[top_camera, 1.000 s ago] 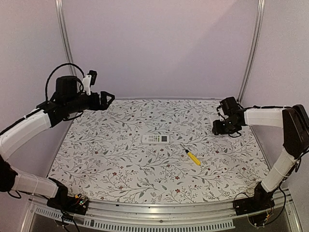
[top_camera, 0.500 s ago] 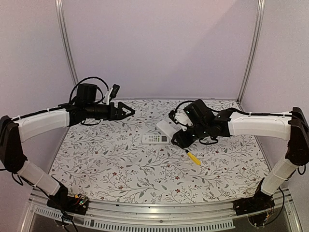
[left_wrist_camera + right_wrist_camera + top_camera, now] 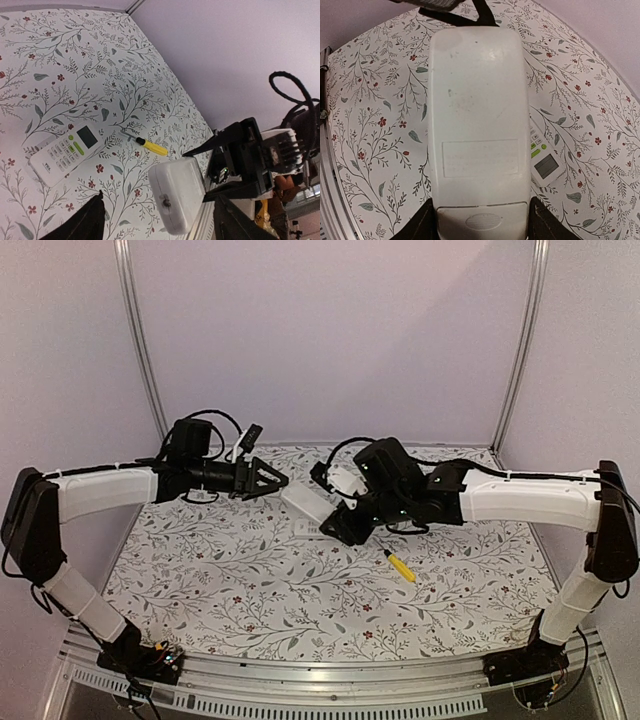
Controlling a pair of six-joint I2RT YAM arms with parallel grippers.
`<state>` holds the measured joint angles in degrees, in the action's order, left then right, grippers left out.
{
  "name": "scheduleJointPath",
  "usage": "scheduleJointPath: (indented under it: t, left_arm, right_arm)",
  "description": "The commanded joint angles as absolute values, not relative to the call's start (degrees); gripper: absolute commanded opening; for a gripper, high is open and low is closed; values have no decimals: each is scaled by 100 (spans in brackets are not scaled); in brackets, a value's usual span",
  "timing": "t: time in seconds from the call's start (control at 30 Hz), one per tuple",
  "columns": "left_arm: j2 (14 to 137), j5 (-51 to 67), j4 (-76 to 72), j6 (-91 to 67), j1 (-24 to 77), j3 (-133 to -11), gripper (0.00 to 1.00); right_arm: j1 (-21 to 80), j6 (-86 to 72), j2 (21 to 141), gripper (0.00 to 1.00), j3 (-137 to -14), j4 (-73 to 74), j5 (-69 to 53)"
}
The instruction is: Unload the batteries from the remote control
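Note:
My right gripper [image 3: 482,222] is shut on a white remote control [image 3: 477,125], held above the table back side up, with its battery cover [image 3: 482,220] closed between the fingers. No batteries show. In the top view this remote [image 3: 303,502] points left from the right gripper [image 3: 338,517]. My left gripper [image 3: 279,480] faces its free end and is open. In the left wrist view the remote's end [image 3: 177,195] hangs between the wide left gripper [image 3: 159,197] fingers, touching neither.
A second white remote with green buttons and a small screen [image 3: 67,152] lies face up on the floral tablecloth [image 3: 220,580], under the held one. A yellow-handled screwdriver [image 3: 400,566] lies to its right. Walls and metal posts close in the back and sides.
Both arms have swung in from the sides to the table's middle. The right gripper has brought the white remote leftward, and the left gripper has moved right up to its end, its jaws narrowing a little.

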<state>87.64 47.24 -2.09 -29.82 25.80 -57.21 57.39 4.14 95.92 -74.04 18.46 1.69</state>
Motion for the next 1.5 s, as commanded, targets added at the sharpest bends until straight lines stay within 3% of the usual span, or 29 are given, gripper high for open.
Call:
scheduleJointPath:
  t: [0.0, 0.37, 0.73, 1.17, 1.3, 1.47]
  left_arm:
    - [8964, 5218, -402, -3194, 2711, -5682, 65]
    - [9219, 5659, -725, -3544, 2821, -5627, 44]
    - [9291, 5719, -791, -3645, 2831, -5599, 34]
    - [9350, 5873, -970, -3800, 2830, -5546, 11]
    - [9342, 5919, -1026, -3836, 2836, -5533, 4]
    - [9268, 5972, -1265, -3972, 2822, -5473, 0]
  right_arm:
    - [5805, 648, 9716, 47, -7652, 1720, 243]
    - [5914, 937, 9876, 46, -7800, 1784, 532]
    - [6110, 1211, 9944, 46, -7807, 1786, 858]
    - [6162, 1424, 9970, 46, -7731, 1661, 1218]
    - [6164, 1326, 9756, 59, -7411, 1233, 1316]
    - [6161, 1156, 9472, 89, -7110, 819, 1374]
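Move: The remote control is held at its battery-cover end by the right hand. Its middle lies about 9 cm to the left hand's right, 4 cm back and 3 cm lower, its free end just off that hand's open fingertips. From the right hand, the remote's middle is some 6 cm left and 3 cm ahead, about 1 cm higher. On the table some 14 cm below the right hand are the keypad remote, 5 cm ahead and 2 cm left, and the yellow screwdriver, 5 cm back and 14 cm right. Back, to the right and slightly down, about 4 cm in all, the left hand eases onto the remote control's free end, tilting a little, and closes to pinch it front and back. The right hand keeps nearly in place, shifting barely 1 cm left and turning some 15 degrees with the remote; only once the left grip has closed does it open and let go of the sides. ##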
